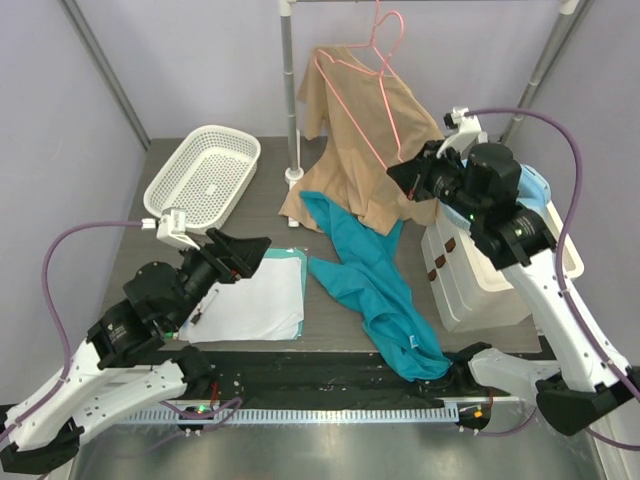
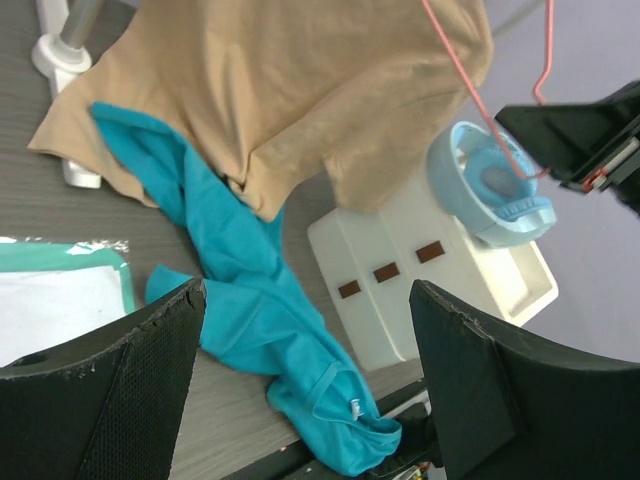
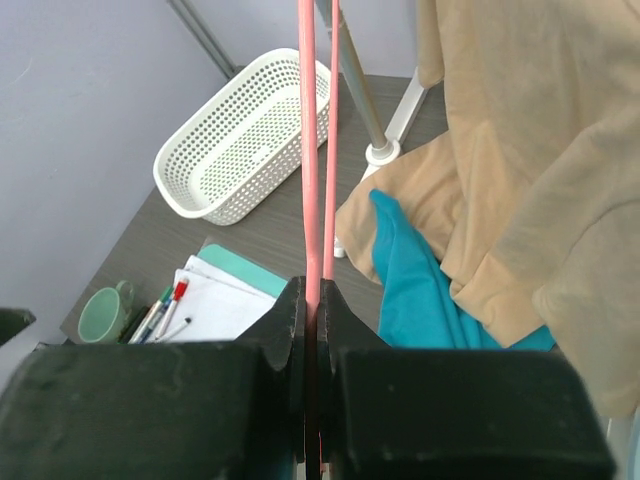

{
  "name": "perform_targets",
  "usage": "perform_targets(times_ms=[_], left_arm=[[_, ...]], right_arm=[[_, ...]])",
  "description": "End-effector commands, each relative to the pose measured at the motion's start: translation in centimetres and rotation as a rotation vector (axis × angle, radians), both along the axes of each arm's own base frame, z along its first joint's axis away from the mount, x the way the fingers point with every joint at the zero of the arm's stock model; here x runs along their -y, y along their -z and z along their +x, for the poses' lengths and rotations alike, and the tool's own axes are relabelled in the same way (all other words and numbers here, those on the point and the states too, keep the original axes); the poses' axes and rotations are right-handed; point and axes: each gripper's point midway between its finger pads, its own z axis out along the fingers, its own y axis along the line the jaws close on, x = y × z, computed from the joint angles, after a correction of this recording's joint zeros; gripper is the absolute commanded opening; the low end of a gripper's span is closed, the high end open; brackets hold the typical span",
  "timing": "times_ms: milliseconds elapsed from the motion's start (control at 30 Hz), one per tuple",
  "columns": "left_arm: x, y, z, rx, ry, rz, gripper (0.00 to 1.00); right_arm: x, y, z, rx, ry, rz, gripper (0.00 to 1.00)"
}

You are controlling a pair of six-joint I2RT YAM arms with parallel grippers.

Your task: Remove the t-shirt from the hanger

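A tan t-shirt (image 1: 358, 140) hangs partly on a pink wire hanger (image 1: 372, 70) at the back middle, its hem trailing on the table. It also shows in the left wrist view (image 2: 290, 90) and the right wrist view (image 3: 530, 170). My right gripper (image 1: 407, 178) is shut on the hanger's lower wire (image 3: 312, 150), holding it up in the air. My left gripper (image 1: 255, 250) is open and empty, high over the white papers (image 1: 255, 295), well left of the shirt.
A teal shirt (image 1: 375, 290) lies crumpled on the table from under the tan shirt to the front edge. A white perforated basket (image 1: 203, 172) sits back left. A white box (image 1: 470, 270) with light blue headphones on top stands right. A rack pole (image 1: 290, 90) rises behind.
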Motion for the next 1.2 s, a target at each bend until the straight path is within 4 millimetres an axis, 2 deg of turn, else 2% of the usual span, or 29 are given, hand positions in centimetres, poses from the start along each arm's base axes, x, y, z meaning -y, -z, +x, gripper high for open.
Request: perform_targets(times_ms=[0,67,100,133,200,267,300,333,367,400,467,500,533,567,633,733,933,1167], left_arm=[[-1.5,0.7,0.1,-0.015,-0.057,0.025,0.83],[-1.5,0.8,0.2,-0.013,-0.062,0.031,0.83],[-1.5,0.8,0.2,-0.012,-0.062,0.031,0.83],[-1.5,0.7,0.2,-0.011,-0.060,0.036,0.83],[-1.2,0.9,0.2,-0.015,-0.047,0.050,0.83],[-1.0,1.0,0.2,-0.019,-0.037,0.066,0.83],[-0.7,1.1,0.2,-0.024,-0.028,0.074,0.83],[-0.6,1.2,0.2,-0.027,-0.023,0.082,0.83],[-0.6,1.3,0.2,-0.031,-0.022,0.082,0.83],[-0.6,1.3,0.1,-0.032,-0.020,0.078,0.83],[-0.8,1.1,-0.2,-0.029,-0.017,0.049,0.83],[-0.7,1.5,-0.2,-0.031,-0.013,0.046,0.83],[-1.0,1.0,-0.5,-0.017,-0.013,0.022,0.83],[-1.1,1.0,-0.6,-0.015,-0.013,0.016,0.83],[-1.6,1.1,-0.7,-0.015,-0.025,0.017,0.83],[-2.1,1.1,-0.9,-0.019,-0.035,0.024,0.83],[-3.0,1.3,-1.1,-0.016,-0.055,0.014,0.83],[-2.2,2.0,-0.7,-0.049,-0.048,0.052,0.86]], right_arm=[[-0.3,-4.2,2.4,0.100,0.045,-0.009,0.01],[-0.8,-4.7,3.8,0.100,0.073,-0.020,0.01],[-0.9,-5.8,4.1,0.120,0.081,-0.012,0.01],[-1.9,-5.3,4.8,0.105,0.070,-0.022,0.01],[-2.3,-6.4,5.4,0.124,0.095,-0.021,0.01],[-3.4,-5.5,6.7,0.103,0.108,-0.052,0.01],[-3.6,-6.4,6.9,0.114,0.115,-0.052,0.01],[-4.2,-5.7,7.8,0.098,0.120,-0.069,0.01],[-4.5,-5.9,8.1,0.100,0.136,-0.075,0.01],[-4.5,-6.9,8.4,0.117,0.148,-0.063,0.01],[-5.2,-6.2,9.5,0.092,0.166,-0.074,0.01],[-5.4,-6.9,9.6,0.099,0.180,-0.071,0.01],[-5.6,-7.0,9.9,0.101,0.189,-0.072,0.01],[-6.2,-6.1,10.7,0.084,0.194,-0.088,0.01],[-6.9,-6.3,11.0,0.082,0.193,-0.083,0.01],[-8.4,-5.1,11.9,0.061,0.192,-0.100,0.01],[-9.7,-3.4,13.2,0.032,0.219,-0.130,0.01],[-10.7,-1.5,12.9,0.010,0.194,-0.177,0.01]])
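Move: The right hand still pinches the emptied pink hanger by its lower end; the free stretch of rail to the left of the tan shirt's hanger is about 22 cm ahead of this hand, 14 cm left and 25 cm up. The tan shirt hangs some 20 cm ahead and 4 cm left, its middle 5 cm lower, and the teal t-shirt lies 8 cm back, 2 cm left and 38 cm below. From the left hand, that rail spot is roughly 33 cm ahead, 11 cm right and 30 cm up. The right arm carries the hanger forward about 13 cm and left about 11 cm, in front of the tan shirt and towards the free part of the rail, rising some 3 to 4 cm on the way and then sinking about 5 cm as it eases to a stop. The fingers keep their closed pinch on the hanger's end while the wrist rolls its left side down and turns clockwise, some 10 degrees each, and the open, empty left hand only drifts a little to its left. ##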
